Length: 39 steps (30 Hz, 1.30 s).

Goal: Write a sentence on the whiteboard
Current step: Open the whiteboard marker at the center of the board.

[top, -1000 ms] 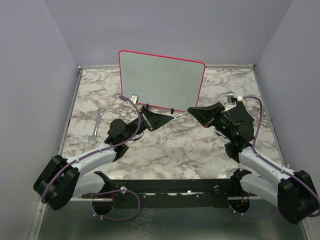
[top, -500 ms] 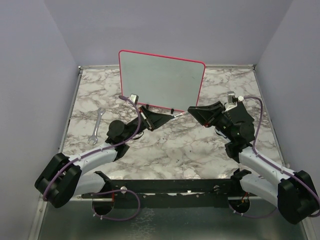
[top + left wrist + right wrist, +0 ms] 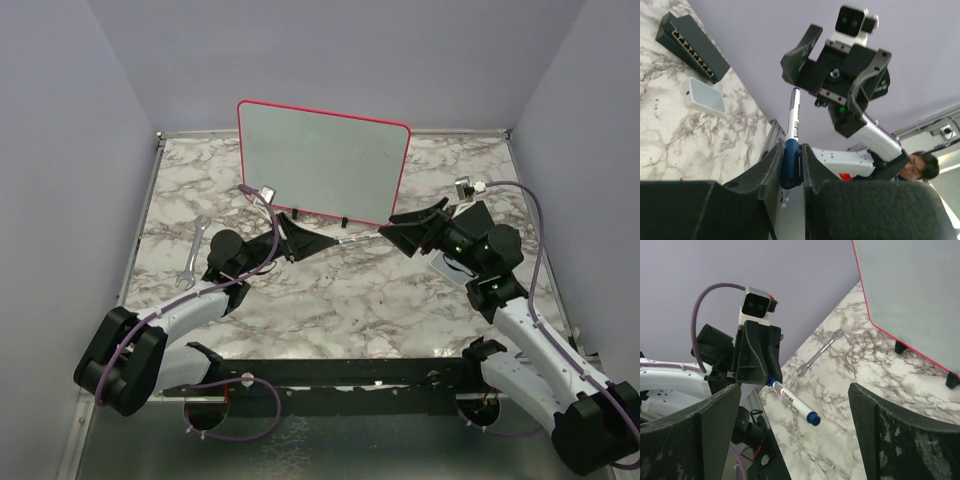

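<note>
The whiteboard (image 3: 320, 160) stands upright at the back of the table, white with a pink-red frame, and also shows in the right wrist view (image 3: 910, 290). No sentence shows on its face. My left gripper (image 3: 333, 240) is shut on one blue end of a white marker (image 3: 360, 233), held level above the table in front of the board. In the left wrist view the jaws (image 3: 791, 156) pinch that blue end and the marker (image 3: 793, 117) points at my right gripper (image 3: 835, 65). My right gripper (image 3: 396, 229) is open, its fingers wide on either side of the marker's free blue end (image 3: 813, 418), not touching it.
A steel wrench (image 3: 193, 252) lies on the marble table (image 3: 350, 290) at the left. The board rests on two small black feet (image 3: 900, 346). A dark network switch (image 3: 692, 47) and a small grey pad (image 3: 705, 96) lie on the table in the left wrist view.
My left gripper closed on the marker. My right gripper, shut on the marker's other end before, opened wide and let go, drawing back a little to the right.
</note>
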Motion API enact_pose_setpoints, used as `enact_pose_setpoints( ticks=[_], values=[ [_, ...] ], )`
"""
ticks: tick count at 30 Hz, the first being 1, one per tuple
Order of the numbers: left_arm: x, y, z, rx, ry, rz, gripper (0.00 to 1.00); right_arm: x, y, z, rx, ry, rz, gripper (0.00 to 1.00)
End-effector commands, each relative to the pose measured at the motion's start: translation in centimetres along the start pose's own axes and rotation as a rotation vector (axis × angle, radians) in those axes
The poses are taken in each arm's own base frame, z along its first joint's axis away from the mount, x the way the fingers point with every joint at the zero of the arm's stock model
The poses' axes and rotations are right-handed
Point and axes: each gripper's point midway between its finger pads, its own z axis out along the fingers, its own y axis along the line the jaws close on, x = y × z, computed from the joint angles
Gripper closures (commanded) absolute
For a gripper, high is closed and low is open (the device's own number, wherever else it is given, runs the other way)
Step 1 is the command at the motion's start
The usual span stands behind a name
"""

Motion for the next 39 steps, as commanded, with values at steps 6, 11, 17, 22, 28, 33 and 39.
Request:
enact_pose_setpoints(
  ticks=[6,11,17,22,28,33,39],
  values=[
    [2.0,-1.0,-1.5,0.085,0.264,0.164,1.00,3.8,0.4,-2.2,-0.128,0.369,0.048,0.10],
    [2.5,-0.5,-1.6,0.090,0.296,0.173,1.00,4.2,1.2,-1.9,-0.183,0.367,0.080,0.15],
    [2.2,-0.8,-1.5,0.098,0.282,0.206,1.00,6.0,2.1,-0.9,-0.226,0.359,0.128,0.24],
    [2.2,-0.6,-1.6,0.087,0.264,0.211,1.00,7.0,2.3,-0.8,-0.234,0.358,0.152,0.29],
    [2.0,-0.3,-1.6,0.077,0.253,0.208,1.00,7.6,2.8,-0.7,-0.244,0.365,0.165,0.38],
    [2.0,-0.3,-1.6,0.074,0.246,0.209,1.00,7.9,3.3,-0.4,-0.264,0.360,0.177,0.42],
    [1.9,0.0,-1.6,0.063,0.230,0.208,1.00,8.0,3.2,0.0,-0.260,0.357,0.171,0.46]
  ],
)
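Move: The marker, its cap end already pinched in the left hand, juts out to the right: its middle lies about 4 cm right of that hand, 2 cm ahead and 1 cm above. From the open, empty right hand the marker's middle is some 7 cm left, 2 cm back and 2 cm lower. From the right hand the whiteboard stands roughly 20 cm ahead, 17 cm left and 17 cm lower; the white box lies about 3 cm ahead, 15 cm right and 27 cm down. The marker's free end is taken in between the right fingers, which dip first, then travel back and left to it, about 6 cm back in all, turning some 25 degrees counter-clockwise and narrowing without shutting. The left hand keeps its pinch on the cap end, draws about 2.5 cm back and a little down while turning clockwise, then holds still. ##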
